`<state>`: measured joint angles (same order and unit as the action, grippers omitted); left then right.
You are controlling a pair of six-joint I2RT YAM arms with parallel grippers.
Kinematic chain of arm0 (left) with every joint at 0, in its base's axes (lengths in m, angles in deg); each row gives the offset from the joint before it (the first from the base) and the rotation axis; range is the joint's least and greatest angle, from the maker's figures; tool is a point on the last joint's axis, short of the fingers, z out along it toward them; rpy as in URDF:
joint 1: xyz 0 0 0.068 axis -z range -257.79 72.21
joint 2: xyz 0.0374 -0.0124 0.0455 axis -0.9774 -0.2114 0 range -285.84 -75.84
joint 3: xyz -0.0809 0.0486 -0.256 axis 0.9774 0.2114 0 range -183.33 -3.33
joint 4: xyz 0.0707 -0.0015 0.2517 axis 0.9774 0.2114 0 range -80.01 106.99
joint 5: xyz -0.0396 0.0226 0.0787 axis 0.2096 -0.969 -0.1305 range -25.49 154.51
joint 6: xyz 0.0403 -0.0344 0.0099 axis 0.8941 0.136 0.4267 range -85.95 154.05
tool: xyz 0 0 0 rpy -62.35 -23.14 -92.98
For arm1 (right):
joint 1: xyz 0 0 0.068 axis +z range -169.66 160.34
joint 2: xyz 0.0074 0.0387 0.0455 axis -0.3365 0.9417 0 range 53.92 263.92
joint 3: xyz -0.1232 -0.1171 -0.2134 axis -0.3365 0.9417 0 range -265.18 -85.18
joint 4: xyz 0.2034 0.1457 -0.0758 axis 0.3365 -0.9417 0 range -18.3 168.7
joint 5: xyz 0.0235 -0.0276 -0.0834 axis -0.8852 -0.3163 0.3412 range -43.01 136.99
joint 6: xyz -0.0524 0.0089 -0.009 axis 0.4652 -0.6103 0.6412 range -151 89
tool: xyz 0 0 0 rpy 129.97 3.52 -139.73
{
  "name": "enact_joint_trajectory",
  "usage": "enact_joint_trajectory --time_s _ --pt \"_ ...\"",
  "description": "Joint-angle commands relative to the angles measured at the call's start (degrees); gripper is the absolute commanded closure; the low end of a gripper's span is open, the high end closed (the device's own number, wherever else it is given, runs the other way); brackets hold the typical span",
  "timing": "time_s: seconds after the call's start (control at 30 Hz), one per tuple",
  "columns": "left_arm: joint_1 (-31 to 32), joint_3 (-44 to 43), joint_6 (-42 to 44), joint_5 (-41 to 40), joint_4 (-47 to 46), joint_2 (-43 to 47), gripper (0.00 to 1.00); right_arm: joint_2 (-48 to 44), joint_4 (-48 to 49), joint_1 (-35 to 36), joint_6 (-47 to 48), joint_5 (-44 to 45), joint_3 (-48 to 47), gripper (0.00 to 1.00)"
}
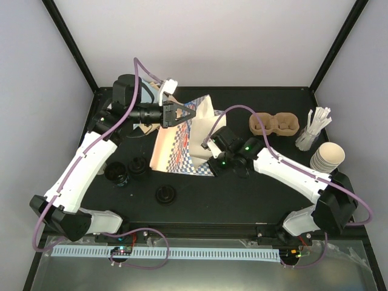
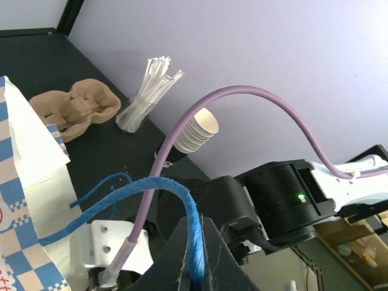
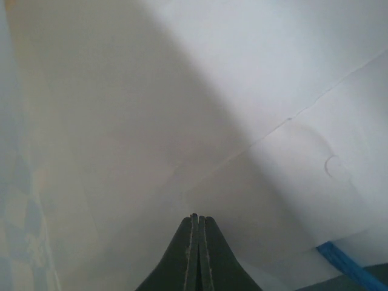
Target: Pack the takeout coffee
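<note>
The stack of cream-tan paper cups (image 1: 327,156) stands at the right edge, also showing in the left wrist view (image 2: 197,130). The brown two-hole cup tray (image 1: 274,124) (image 2: 76,109) lies empty at the back right. Three black lids (image 1: 165,194) (image 1: 136,167) (image 1: 115,171) lie at the front left. My left gripper (image 1: 189,113) (image 2: 200,242) is shut on the blue cord handle (image 2: 151,185) of the blue-checked bag (image 1: 182,142), holding it up. My right gripper (image 3: 195,217) is shut, reaching into the bag's mouth against its white inner paper (image 3: 242,109); nothing shows between its fingers.
White stir sticks (image 1: 315,127) (image 2: 148,97) stand in a holder between the tray and the cups. The bag lies on its side mid-table between both arms. The right arm (image 1: 285,173) stretches across the right half of the table.
</note>
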<state>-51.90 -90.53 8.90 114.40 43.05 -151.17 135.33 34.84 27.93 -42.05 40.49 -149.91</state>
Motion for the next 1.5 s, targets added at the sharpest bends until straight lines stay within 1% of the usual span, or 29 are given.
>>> enact_joint_trajectory --time_s 0.0,0.2,0.37,0.4,0.47,0.5,0.57,0.8,1.03,1.2,1.3,1.47 --pt "0.5 -2.4 -1.0 5.7 -4.3 1.2 0.98 -1.3 3.8 0.2 -1.2 -5.6 0.0 0.99" --pt "1.6 -2.6 2.0 9.3 -2.6 1.3 0.98 -3.5 8.1 -0.5 -3.8 -14.0 -1.0 0.99" --pt "2.2 -3.1 4.7 10.5 0.9 1.6 0.99 -4.5 9.9 -2.0 -4.8 -15.6 -2.2 0.99" --pt "2.3 -3.2 5.2 11.2 1.6 1.6 0.98 -4.7 10.7 -2.6 -5.0 -17.7 -2.0 0.99" --pt "2.8 -3.8 7.1 13.1 3.2 1.5 0.98 -5.3 13.3 -5.1 -6.2 -25.3 -1.2 0.99" --pt "3.0 -4.3 8.1 14.0 4.2 1.3 0.99 -5.4 14.4 -5.9 -7.2 -28.3 -1.1 0.99" --pt "3.5 -5.8 10.9 14.6 7.4 0.9 0.98 -5.5 15.7 -6.8 -8.4 -31.4 -1.3 0.99" --pt "4.0 -11.7 20.9 14.1 19.0 -1.0 0.99 -7.6 20.1 -8.7 -12.6 -37.5 0.2 0.99" --pt "5.8 -12.3 22.4 15.8 19.5 -2.7 0.99 -7.7 21.6 -8.8 -14.7 -39.2 0.3 0.99" --pt "8.0 -13.9 22.4 14.4 19.5 -4.9 0.98 -6.8 18.8 -8.3 -12.2 -35.8 -0.6 0.99" --pt "8.4 -14.9 20.8 12.6 18.0 -6.0 0.98 -6.4 16.3 -7.2 -10.1 -31.6 -0.3 0.99" --pt "8.3 -17.4 18.3 11.4 15.3 -7.7 0.99 -7.3 15.9 -7.0 -8.8 -29.9 4.0 0.99"
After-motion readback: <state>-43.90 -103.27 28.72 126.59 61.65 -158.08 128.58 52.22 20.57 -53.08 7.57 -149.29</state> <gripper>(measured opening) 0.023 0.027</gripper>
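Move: The left hand already pinches one blue handle. The bag hangs from it, its middle about 20 cm below, some 3 cm ahead and 2 cm to its left. The right hand, fingers shut, is down at the open bag, whose middle lies roughly 7 cm ahead of it, 7 cm left and a little higher. A black lid is about 16 cm to the right hand's left and 2 cm back; the cup tray is some 20 cm ahead and 20 cm right. Both are about 13 cm below it. Upward and a bit to the left, the right hand climbs about 13 cm at the bag's opening with shut fingers, tipping them from steeply down to pointing mostly left, then sinks about 2 cm. The left hand keeps its pinch on the blue handle and draws it back about 8 cm, then some 3 cm to the right towards the right hand, turning roughly 25 degrees clockwise. ##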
